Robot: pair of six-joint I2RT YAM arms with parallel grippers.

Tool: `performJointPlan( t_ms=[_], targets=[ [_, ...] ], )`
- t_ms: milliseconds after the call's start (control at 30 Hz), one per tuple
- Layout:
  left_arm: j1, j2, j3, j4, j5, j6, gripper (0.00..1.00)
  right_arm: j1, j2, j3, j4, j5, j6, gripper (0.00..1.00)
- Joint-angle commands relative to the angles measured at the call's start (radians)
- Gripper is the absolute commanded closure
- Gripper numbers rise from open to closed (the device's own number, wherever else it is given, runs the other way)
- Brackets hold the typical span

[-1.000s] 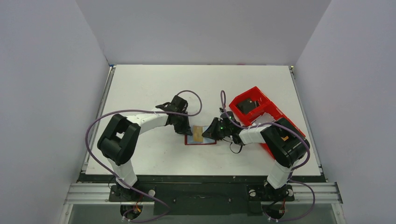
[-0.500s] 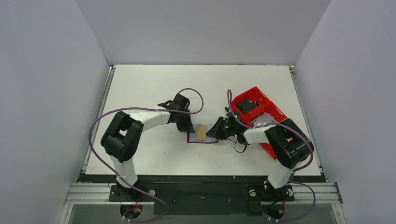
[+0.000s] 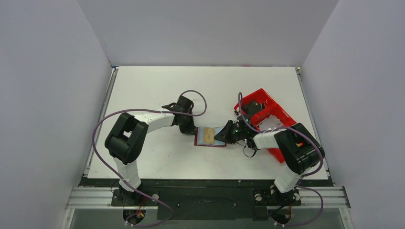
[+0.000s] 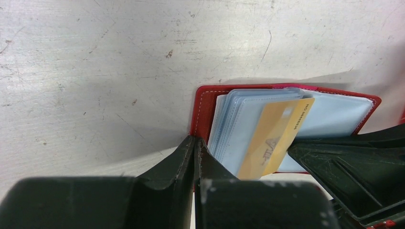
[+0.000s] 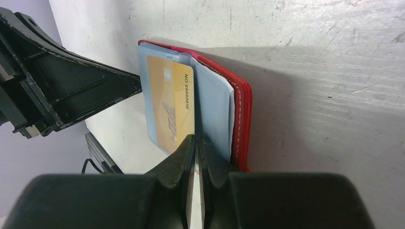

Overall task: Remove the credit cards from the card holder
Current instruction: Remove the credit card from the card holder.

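The dark-red card holder (image 3: 210, 142) lies open on the white table between my two grippers. Light blue leaves (image 4: 239, 126) fan out of it, and a gold credit card (image 4: 277, 136) sticks out of them at a slant. My left gripper (image 4: 197, 141) is shut on the holder's red left edge (image 4: 200, 109). From the opposite side, my right gripper (image 5: 196, 139) is shut on the long edge of the gold card (image 5: 169, 109), beside a pale blue leaf (image 5: 212, 109). In the top view the left gripper (image 3: 194, 132) and right gripper (image 3: 218, 137) flank the holder.
A bright red plastic compartment tray (image 3: 267, 114) stands just behind and right of the right arm. The table's edges meet grey walls on three sides. Purple cables loop over both arms.
The holder and both grippers have shifted a little to the right. The left gripper closed on the holder's edge. The right gripper stayed shut.
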Motion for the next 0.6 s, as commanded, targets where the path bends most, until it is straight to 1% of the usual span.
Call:
performJointPlan(
  t_ms=[0,100,167,233,433,567],
  targets=[
    [0.006,0.064,-0.041,-0.115,-0.124,0.043,1.00,-0.014,-0.022,-0.016,0.072,-0.003,-0.004,0.97],
    [0.006,0.058,-0.040,-0.110,-0.118,0.043,1.00,-0.016,0.019,-0.017,0.104,-0.002,0.011,0.82],
    [0.005,0.057,-0.036,-0.111,-0.117,0.045,1.00,-0.016,0.044,-0.019,0.141,-0.004,0.028,0.75],
    [0.006,0.057,-0.036,-0.114,-0.116,0.046,1.00,-0.016,0.067,-0.020,0.179,-0.005,0.050,0.72],
    [0.006,0.056,-0.037,-0.114,-0.115,0.048,1.00,-0.008,0.122,-0.008,0.222,-0.009,0.078,0.71],
    [0.006,0.058,-0.037,-0.112,-0.114,0.048,1.00,-0.004,0.138,-0.013,0.240,-0.007,0.089,0.74]
  ],
)
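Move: The yellow credit card sticks partly out of its clear pocket, its right edge at the right hand's fingertips. The card's middle lies about 3 cm left of this hand and 2 cm ahead, some 1 cm below. The card holder's middle is about 2 cm left and 2 cm ahead; the red tray is roughly 26 cm right and 6 cm ahead. From the left hand, the card is about 6 cm right, level fore and aft, 1 cm higher. The right fingers let go of the card's protruding edge, opening to roughly a quarter, then move about 1.5 cm forward and nearly as far left along and over that edge, with a slight roll of about 5 degrees, so that they end up straddling it. The left hand stays put, its shut fingertips still resting on the holder's left border. ##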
